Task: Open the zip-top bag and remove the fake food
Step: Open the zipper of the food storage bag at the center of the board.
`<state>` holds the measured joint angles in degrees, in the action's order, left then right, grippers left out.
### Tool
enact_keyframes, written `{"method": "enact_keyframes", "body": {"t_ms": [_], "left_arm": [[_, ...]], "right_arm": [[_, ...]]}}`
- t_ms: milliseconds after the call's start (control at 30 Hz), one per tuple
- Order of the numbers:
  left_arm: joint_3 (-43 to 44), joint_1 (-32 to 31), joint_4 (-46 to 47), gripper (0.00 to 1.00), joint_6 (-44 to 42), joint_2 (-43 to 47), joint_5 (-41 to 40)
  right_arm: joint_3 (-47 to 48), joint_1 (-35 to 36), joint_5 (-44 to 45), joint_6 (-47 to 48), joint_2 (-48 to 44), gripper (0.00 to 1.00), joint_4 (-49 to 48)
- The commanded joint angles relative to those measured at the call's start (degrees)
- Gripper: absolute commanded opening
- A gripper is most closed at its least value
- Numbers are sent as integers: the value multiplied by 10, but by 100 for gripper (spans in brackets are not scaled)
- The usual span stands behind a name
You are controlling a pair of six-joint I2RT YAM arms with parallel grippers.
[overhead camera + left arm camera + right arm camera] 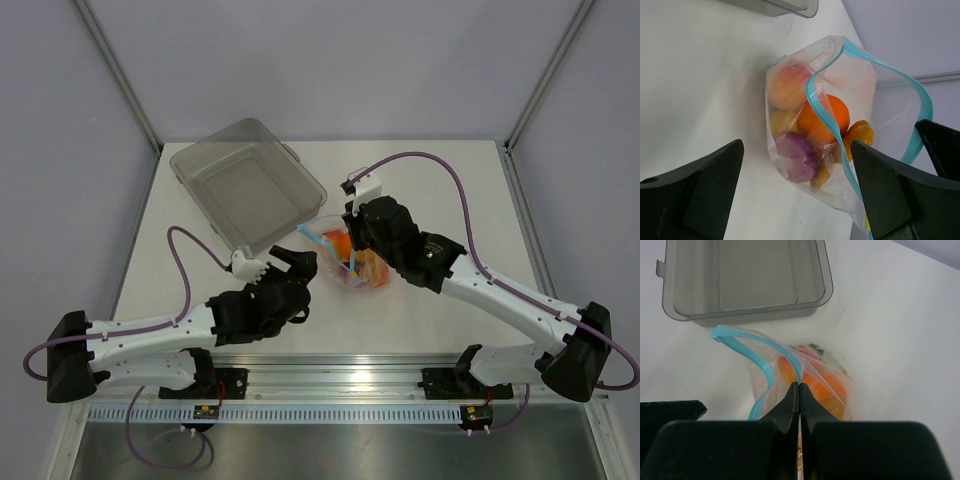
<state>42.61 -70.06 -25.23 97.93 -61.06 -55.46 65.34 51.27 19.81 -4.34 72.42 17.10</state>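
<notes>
The zip-top bag [338, 248] lies mid-table with its light-blue zip strip [875, 62] parted into an open loop. Inside it is the fake food: an orange piece [826, 120], a purple one [797, 156], a peach one [787, 86] and a yellow-orange one [861, 136]. My right gripper [800, 386] is shut on one side of the zip strip [785, 352] and holds that edge up. My left gripper [796, 192] is open wide, and nothing is between its fingers [895, 190]. In the top view the left gripper [298, 263] is just left of the bag.
A rigid clear rectangular tub [245, 185] stands behind and left of the bag, close to it; it also shows in the right wrist view [745, 280]. The table's white surface [450, 200] extends to the right, with frame posts at the back corners.
</notes>
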Motion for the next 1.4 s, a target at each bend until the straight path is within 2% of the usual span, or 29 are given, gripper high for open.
{"method": "enact_keyframes", "body": {"t_ms": [0,167,300,467,667,833,900,1367], "left_arm": [[-31,-3,130,91,-29,26,-40],[-37,2,144,90,14,23,-13],[-74,9,239,89,7,22,25],[-74,35,266,89,2,2,81],[-111,79,362,87,3,-18,153],[-112,89,379,86,30,-41,170],[-123,92,416,85,36,-51,180],[-140,116,497,66,70,-94,203]], "right_arm": [[3,-3,-8,1,-7,0,-31],[2,-3,-9,1,-8,0,-30],[2,-3,-10,-1,-8,0,-31],[2,-3,-11,-1,-10,0,-30],[0,-3,-12,-1,-13,0,-33],[1,-2,-14,-2,-11,0,-34],[0,-3,-15,-1,-13,0,-34],[-2,-3,-17,-4,-17,0,-37]]}}
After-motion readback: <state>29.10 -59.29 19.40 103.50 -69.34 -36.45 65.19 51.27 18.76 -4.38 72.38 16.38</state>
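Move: The near zip edge of the bag's open mouth is about 5 cm ahead of the left hand, 6 cm right and roughly level. The right hand, holding the zip, is 7 cm ahead, 9 cm right and 6 cm higher; the orange lies about 9 cm ahead, 8 cm right and 10 cm below. For the right hand, that near edge is 2 cm back, 3 cm left and 7 cm below. Rightward and forward, some 6 cm in all and ending slightly lower, the left hand works in towards the near zip edge while rolling about 30 degrees, its left side dipping. The fingers partly close from wide, straddling the blue strip without pinching it yet. The right hand stays put, keeping its pinch on the zip. ##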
